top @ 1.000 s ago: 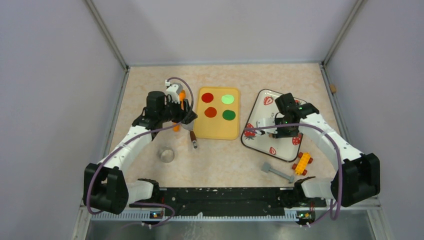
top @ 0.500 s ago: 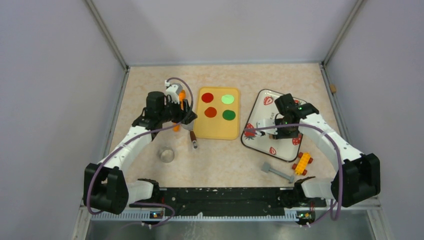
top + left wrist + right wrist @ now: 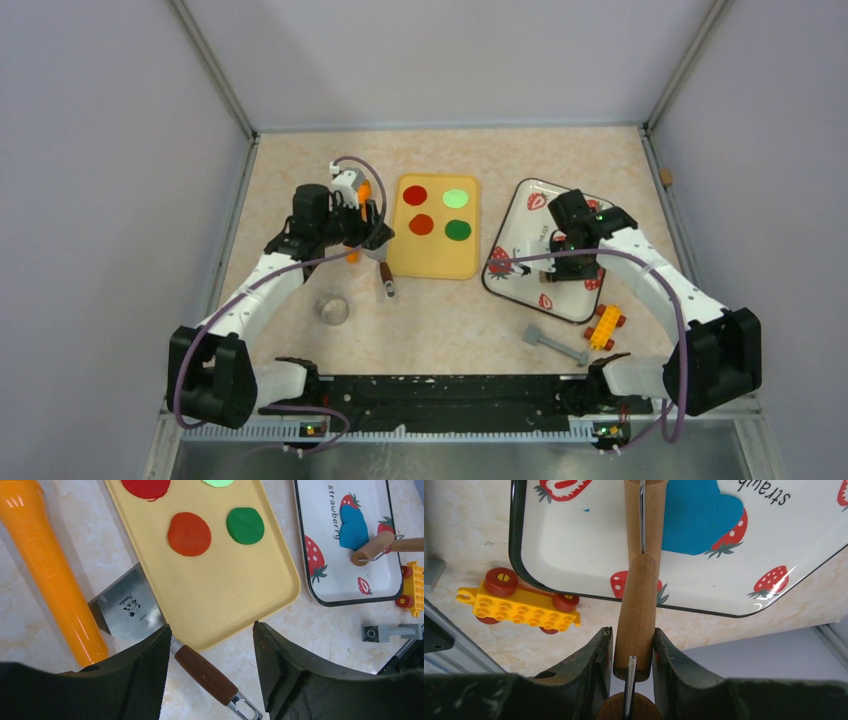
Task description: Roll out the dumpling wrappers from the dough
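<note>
The dough (image 3: 352, 527) is a flattened, irregular blue patch (image 3: 696, 522) on the white strawberry tray (image 3: 574, 545). My right gripper (image 3: 633, 640) is shut on the wooden handle (image 3: 636, 615) of a small rolling pin. The pin's drum (image 3: 372, 547) rests on the tray at the dough's near edge. In the top view the right gripper (image 3: 575, 255) hangs over that tray (image 3: 525, 225) and hides the dough. My left gripper (image 3: 210, 635) stands open above the near corner of the yellow tray (image 3: 225, 585), holding nothing. Four dumpling wrappers are in view.
The yellow tray holds red (image 3: 189, 533) and green (image 3: 245, 525) wrappers. A steel scraper (image 3: 127, 610) with a brown handle (image 3: 205, 672) lies under the left gripper, an orange tool (image 3: 47, 570) beside it. A metal cup (image 3: 332, 308), a grey piece (image 3: 553, 344) and a yellow toy car (image 3: 519, 605) lie nearer the arms.
The right gripper has edged slightly toward the near side over the strawberry tray with the rolling pin. The left arm has not moved.
</note>
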{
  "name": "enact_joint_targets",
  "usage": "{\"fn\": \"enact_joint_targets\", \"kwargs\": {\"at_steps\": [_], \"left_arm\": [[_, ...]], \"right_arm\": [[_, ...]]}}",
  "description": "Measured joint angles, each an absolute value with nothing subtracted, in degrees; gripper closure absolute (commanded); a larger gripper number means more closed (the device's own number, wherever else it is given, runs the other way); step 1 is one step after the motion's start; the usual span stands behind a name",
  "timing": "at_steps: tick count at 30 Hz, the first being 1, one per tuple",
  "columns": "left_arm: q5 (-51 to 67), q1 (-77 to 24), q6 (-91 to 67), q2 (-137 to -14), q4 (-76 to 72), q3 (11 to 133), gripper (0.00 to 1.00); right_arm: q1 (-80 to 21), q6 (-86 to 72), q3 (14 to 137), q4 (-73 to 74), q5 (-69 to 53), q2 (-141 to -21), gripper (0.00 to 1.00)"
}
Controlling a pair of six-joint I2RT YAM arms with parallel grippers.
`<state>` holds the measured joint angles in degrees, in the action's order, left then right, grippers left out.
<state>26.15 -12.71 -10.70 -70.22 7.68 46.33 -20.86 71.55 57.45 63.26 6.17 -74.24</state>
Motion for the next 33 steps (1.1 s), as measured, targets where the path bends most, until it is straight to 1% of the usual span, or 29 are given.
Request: {"fn": "enact_joint_targets", "kwargs": {"at_steps": [7,11,16,19,23,27,31,33], "left_arm": [[26.17,-12.69,-10.85,-70.22,7.66,46.19,0.35],[26.17,-12.56,-10.85,-70.22,7.66,46.19,0.35],[26.28,-12.47,-10.83,-70.22,7.66,46.19,0.35],[26.44,-12.47,-10.79,-70.24,7.70,46.19,0.35],[26.81,-12.47,-9.87,-70.57,8.75,46.85,0.36],[27.20,-12.47,-7.38,-71.94,11.70,49.74,0.36],[27.22,-12.47,-3.36,-73.17,15.68,53.15,0.36],[27.16,-12.47,-1.28,-73.69,17.72,54.74,0.36]], "right_arm": [[-20.91,71.26,57.56,65.17,6.15,-73.91,1.00],[-21.02,70.70,59.11,70.85,5.52,-74.04,1.00],[-21.17,68.73,63.88,78.04,3.07,-78.19,1.00],[-19.46,65.98,69.73,79.55,2.22,-80.44,1.00],[-13.06,60.64,80.47,75.72,-1.83,-81.60,1.00],[-3.75,52.18,85.65,72.49,-8.01,-84.03,1.00],[6.15,45.06,89.21,76.20,-17.98,-93.32,1.00],[11.75,41.65,89.95,78.72,-24.36,-100.75,1.00]]}}
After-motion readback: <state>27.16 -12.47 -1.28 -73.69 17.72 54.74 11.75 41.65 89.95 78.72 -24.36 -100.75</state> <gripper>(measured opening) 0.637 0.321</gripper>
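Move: Nearly upright in the right hand, the wooden roller has its barrel about straight below, across the dough's back edge; the blue dough's middle is some 3 cm ahead, 3 cm left and 10 cm down. From this hand the yellow toy car lies roughly 13 cm back and 9 cm right, the grey toy hammer about 18 cm back and 3 cm left. From the idle left hand the dough is about 41 cm right, 6 cm back and 15 cm lower. Finishing a stroke, the right hand first draws the roller back about 4 cm across the tray, then lifts it some 8 cm while swinging forward about 10 cm. Up there the hand turns clockwise some 60 degrees and tilts so the fingers point down, left and back, drifts right, and sinks over 5 cm towards the dough, keeping its grip on the handle. ##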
